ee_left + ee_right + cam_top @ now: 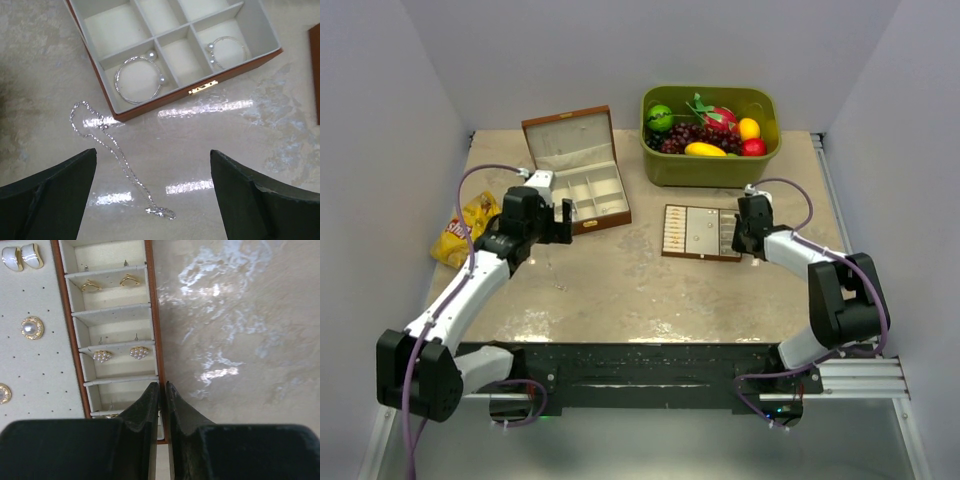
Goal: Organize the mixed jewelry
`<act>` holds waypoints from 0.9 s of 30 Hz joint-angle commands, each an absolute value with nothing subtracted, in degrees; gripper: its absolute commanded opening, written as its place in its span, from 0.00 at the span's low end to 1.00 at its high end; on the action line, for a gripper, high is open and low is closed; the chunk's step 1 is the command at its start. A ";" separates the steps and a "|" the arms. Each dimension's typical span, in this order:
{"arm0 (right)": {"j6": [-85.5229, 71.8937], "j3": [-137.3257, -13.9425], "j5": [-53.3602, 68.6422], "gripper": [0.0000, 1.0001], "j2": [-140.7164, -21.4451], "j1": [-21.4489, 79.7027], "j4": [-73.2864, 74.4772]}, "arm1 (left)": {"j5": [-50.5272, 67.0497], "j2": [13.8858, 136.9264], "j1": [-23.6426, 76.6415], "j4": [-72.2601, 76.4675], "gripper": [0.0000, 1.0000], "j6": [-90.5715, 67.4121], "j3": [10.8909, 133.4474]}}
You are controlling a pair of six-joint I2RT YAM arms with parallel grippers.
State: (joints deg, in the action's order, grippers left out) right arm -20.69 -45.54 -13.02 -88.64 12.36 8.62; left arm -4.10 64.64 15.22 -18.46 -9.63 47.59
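A fine silver chain (pixel 120 160) lies loose on the table in front of the brown wooden box (pixel 200 90). Two silvery hoops with pearls (pixel 138 79) (pixel 227 49) rest in the box's front compartments. My left gripper (pixel 152 200) hangs open above the chain's near end, touching nothing; in the top view it (pixel 560 215) sits by the box (pixel 582 170). My right gripper (pixel 162 387) is shut on the brown right rim of the cream tray (pixel 155 315), one finger inside and one outside. Pearl-cluster earrings (pixel 120 354) and gold earrings (pixel 107 284) sit in the tray's slots.
A green bin (pixel 710 170) of toy fruit stands at the back, right of the box's raised lid. A yellow snack packet (pixel 465 228) lies at the left edge by my left arm. The tray (pixel 700 232) lies mid-table, right of centre.
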 commanded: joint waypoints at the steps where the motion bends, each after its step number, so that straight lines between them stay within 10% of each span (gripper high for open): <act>1: -13.71 -48.78 -21.70 0.11 -87.02 11.34 10.28 | -5.46 69.86 11.18 -20.21 1.00 -13.62 52.19; 18: -9.93 -49.31 -15.82 0.20 -86.66 6.42 9.49 | 5.63 93.15 2.73 -19.34 0.94 -12.04 65.83; 27: -12.57 -49.04 -10.38 0.40 -80.25 6.33 11.25 | 5.89 100.89 2.20 -20.65 0.60 -13.09 70.74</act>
State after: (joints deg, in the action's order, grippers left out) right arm -11.20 -47.59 -13.32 -84.12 6.35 10.83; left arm 4.36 98.54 2.87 -20.71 -12.67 66.72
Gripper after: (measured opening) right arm 0.384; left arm 0.717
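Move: The right fingers still pinch the jewelry tray's right wall near its front corner; the tray's middle lies about 5 cm ahead and 11 cm left. From the open left hand, the box's left wall near its front corner is some 10 cm ahead, 5 left and 12 below; the pearl bracelet inside is about 13 ahead, 1 left, and the necklace roughly 1 ahead, 4 left, 14 below. Right hand drags the tray about 6 cm right, opens, rises; left reaches forward and down towards box's left wall. ##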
